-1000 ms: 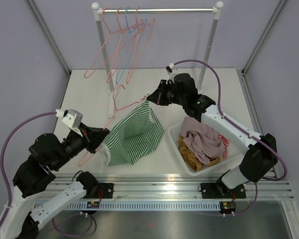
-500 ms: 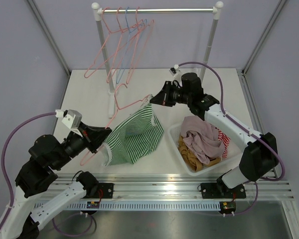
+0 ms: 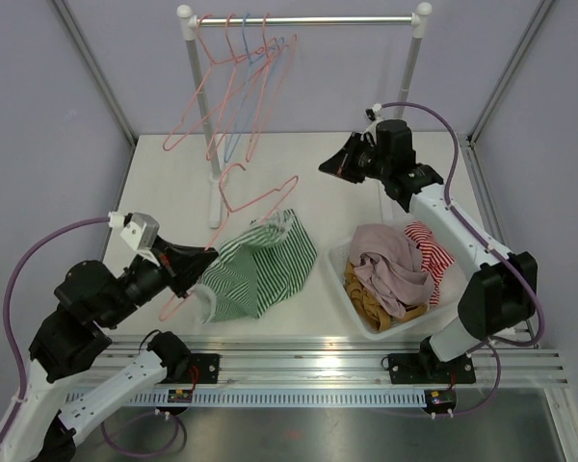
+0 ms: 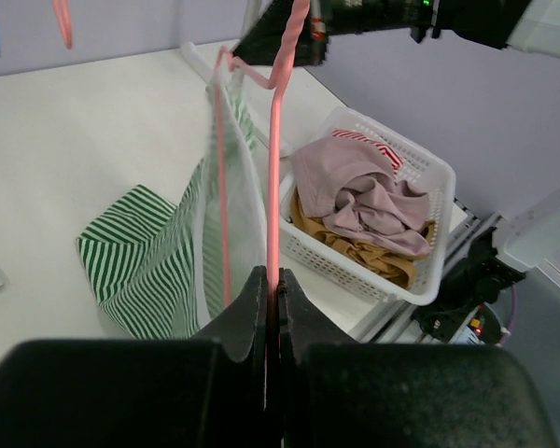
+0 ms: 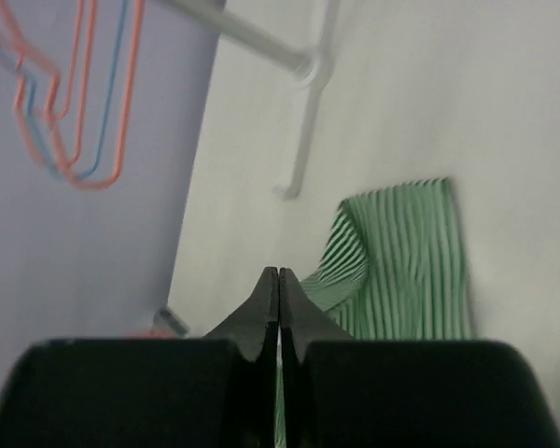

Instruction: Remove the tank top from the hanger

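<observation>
The green-and-white striped tank top (image 3: 260,265) sags in a heap on the table under a pink wire hanger (image 3: 266,197). My left gripper (image 3: 200,258) is shut on the hanger's shoulder wire and holds it tilted above the table. In the left wrist view the jaws (image 4: 273,273) pinch the pink hanger (image 4: 276,140), and the tank top's (image 4: 154,266) white-trimmed edge still lies along the second wire. My right gripper (image 3: 326,166) is shut and empty, raised behind and to the right of the hanger. In its wrist view (image 5: 279,273) the tank top (image 5: 406,261) lies far below.
A white basket (image 3: 339,279) of mixed clothes stands at the right; it also shows in the left wrist view (image 4: 429,280). A clothes rail (image 3: 308,19) with several pink and blue hangers (image 3: 236,91) stands at the back, its post (image 3: 215,164) just behind the held hanger.
My right gripper has let go of the tank top's upper edge and drawn back and to the right. The tank top has dropped lower onto the table. The left gripper keeps holding the hanger.
</observation>
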### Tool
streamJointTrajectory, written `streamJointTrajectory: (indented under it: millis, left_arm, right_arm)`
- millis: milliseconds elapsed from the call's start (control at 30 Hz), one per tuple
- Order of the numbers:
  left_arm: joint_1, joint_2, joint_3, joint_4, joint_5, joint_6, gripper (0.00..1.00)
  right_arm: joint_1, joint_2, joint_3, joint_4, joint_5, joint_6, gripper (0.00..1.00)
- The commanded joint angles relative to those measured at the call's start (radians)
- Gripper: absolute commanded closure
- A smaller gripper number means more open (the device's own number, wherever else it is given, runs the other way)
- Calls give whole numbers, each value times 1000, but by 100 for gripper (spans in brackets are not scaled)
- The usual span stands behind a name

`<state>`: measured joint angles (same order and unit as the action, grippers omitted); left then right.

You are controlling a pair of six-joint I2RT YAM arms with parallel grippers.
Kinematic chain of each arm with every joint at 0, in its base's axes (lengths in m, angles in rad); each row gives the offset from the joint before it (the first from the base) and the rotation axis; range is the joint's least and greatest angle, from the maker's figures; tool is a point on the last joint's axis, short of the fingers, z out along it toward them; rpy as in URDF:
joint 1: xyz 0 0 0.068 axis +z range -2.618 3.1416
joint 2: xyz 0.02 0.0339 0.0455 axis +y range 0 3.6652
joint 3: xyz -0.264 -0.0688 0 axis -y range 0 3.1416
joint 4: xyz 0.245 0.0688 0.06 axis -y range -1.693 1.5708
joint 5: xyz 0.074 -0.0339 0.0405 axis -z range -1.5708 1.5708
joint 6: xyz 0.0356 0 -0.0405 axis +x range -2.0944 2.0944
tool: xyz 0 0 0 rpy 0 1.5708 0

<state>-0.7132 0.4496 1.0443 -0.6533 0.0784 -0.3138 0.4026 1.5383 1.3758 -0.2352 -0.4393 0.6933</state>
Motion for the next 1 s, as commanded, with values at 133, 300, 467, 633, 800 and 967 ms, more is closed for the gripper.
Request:
streamJointTrajectory:
  millis: [133, 300, 467, 633, 800, 967]
  left_arm:
    - [-3, -83, 49, 119, 81, -28, 100]
    - [-3, -8, 43, 239, 86, -22, 100]
    - [-3, 107, 36, 449, 44, 2, 100]
    - [-5, 187, 1, 648, -48, 39, 100]
    - [-6, 265, -127, 1059, -16, 80, 100]
    - [-6, 392, -133, 1325, 30, 61, 100]
  right_arm:
    - [-116, 63, -1, 31, 188, -29, 100]
    - [-84, -25, -154, 222, -10, 35, 100]
    - [-36, -157, -297, 309, -48, -8, 81]
    - [-9, -343, -510, 512, -188, 17, 52]
    - [100, -460, -561, 518, -247, -70, 34]
    - [215, -492, -572, 533, -222, -129, 1]
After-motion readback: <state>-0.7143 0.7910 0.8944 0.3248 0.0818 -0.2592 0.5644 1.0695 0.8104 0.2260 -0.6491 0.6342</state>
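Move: The left gripper already holds the pink hanger. The striped tank top still hangs partly on it, its middle about 13 cm ahead, 4 cm to the right and some 28 cm below. From the empty, shut right gripper the tank top lies about 16 cm left, 10 cm back and 20 cm lower. The basket of clothes is roughly 17 cm right of the right gripper, 15 cm back and 24 cm below. Swing the right gripper briefly forward, right and down, clear of the hanger, then bring it back about 20 cm and up towards the tank top, turning counter-clockwise and opening its fingers nearly wide. Meanwhile keep the left grip on the hanger and, after a short dip back, carry it forward, up and right, each some 8 or 9 cm, tipping the fingers upward. ##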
